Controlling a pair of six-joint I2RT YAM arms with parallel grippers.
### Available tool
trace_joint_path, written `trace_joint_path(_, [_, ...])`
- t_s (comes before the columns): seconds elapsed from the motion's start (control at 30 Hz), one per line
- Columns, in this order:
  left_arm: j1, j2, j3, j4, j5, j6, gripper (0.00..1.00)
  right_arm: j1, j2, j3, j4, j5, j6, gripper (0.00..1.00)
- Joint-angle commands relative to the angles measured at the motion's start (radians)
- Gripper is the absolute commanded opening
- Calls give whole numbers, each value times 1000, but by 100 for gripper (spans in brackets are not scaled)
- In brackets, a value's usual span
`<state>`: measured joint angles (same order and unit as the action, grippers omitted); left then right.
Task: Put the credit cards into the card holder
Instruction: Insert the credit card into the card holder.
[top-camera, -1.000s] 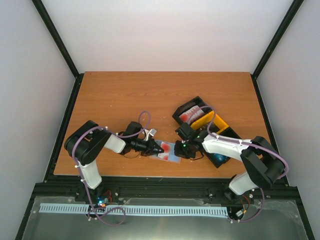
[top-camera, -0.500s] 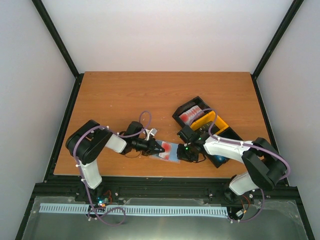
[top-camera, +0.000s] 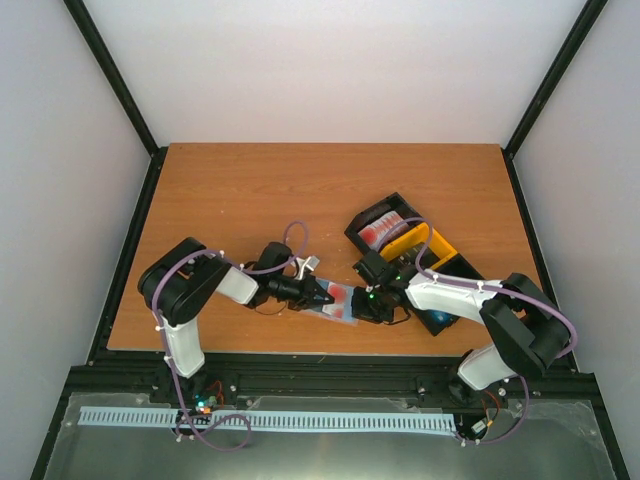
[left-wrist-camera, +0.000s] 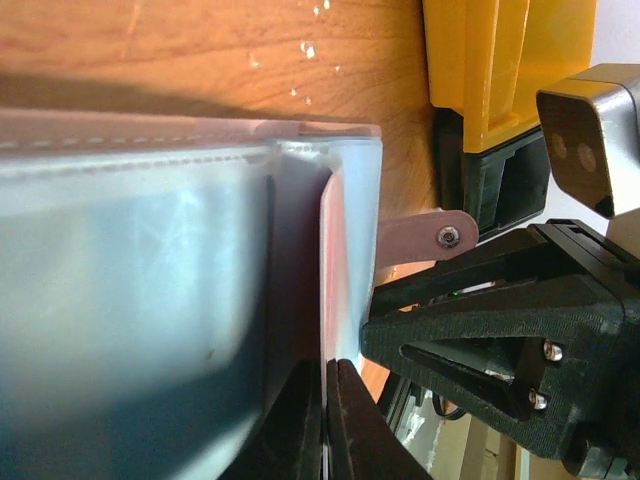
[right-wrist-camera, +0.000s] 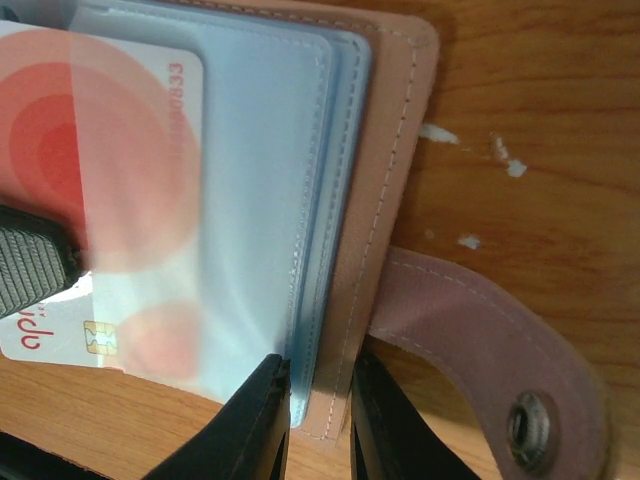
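Observation:
The card holder (top-camera: 342, 303) lies open near the table's front edge, tan outside with pale see-through pockets (right-wrist-camera: 265, 170). A red credit card (right-wrist-camera: 95, 170) sits partly under a clear pocket, its chip end sticking out. My left gripper (top-camera: 322, 293) is shut on that card's thin edge (left-wrist-camera: 326, 300), the jaws pressed together around it (left-wrist-camera: 325, 410). My right gripper (right-wrist-camera: 320, 420) is shut on the holder's corner, one finger on the pockets and the other on the tan cover (right-wrist-camera: 375, 250). More red cards (top-camera: 380, 231) lie in the tray.
A black-and-yellow compartment tray (top-camera: 412, 250) stands just right of the holder, behind my right arm, its yellow wall (left-wrist-camera: 505, 60) close by. The holder's strap with a snap (right-wrist-camera: 490, 360) lies on the wood to the right. The table's front edge is close below both grippers.
My left gripper has moved right with the red card, sliding it further into the holder. The right gripper stays on the holder's edge, barely shifted.

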<state>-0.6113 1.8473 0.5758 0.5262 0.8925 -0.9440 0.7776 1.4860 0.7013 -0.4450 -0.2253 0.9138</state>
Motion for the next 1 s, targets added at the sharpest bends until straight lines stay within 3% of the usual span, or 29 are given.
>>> trace_joint_path(0.0, [-24,12,46,-65,-36,31,3,5,26,-29,25,6,5,19])
trace_joint_path(0.13, [-36,-1,81,-178,-59,106,9,6,25,-34,29,5,5,19])
trace_joint_path(0.4, [-56,-46,151,-416,-136,217,30,6,21,-48,38,7,10,19])
trace_joint_path(0.57, [-58,-82,189,-558,-221,270,36,6,22,-48,42,9,10,19])
trace_joint_path(0.73, [-58,-112,190,-605,-255,286,38,6,27,-42,43,9,10,19])
trace_joint_path(0.97, [-57,-121,190,-588,-218,293,55,6,36,-37,45,9,8,19])
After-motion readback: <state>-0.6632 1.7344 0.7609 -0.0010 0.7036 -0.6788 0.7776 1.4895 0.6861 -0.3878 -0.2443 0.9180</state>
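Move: My left hand still pinches the credit card by its exposed edge, its far part already in the card-holder sleeve; the middle of that sleeve lies about 3 cm to this hand's right, level fore and aft, and 1 cm below. From my right hand, at the holder's near right edge, the sleeve is some 4 cm left and 3 cm ahead, 1 cm down, with the strap about 4 cm right and 1 cm ahead. The storage tray stands roughly 19 cm right and 8 cm ahead of my left hand. I let go of the credit card: my left hand goes about 1 cm right towards the sleeve while its fingers start to part, then comes back left the same distance and lifts nearly 1 cm, tilting some 15 degrees, fingers opening to about half. My right hand stays low at the holder's edge, easing under 1 cm left with its finger gap unchanged. ##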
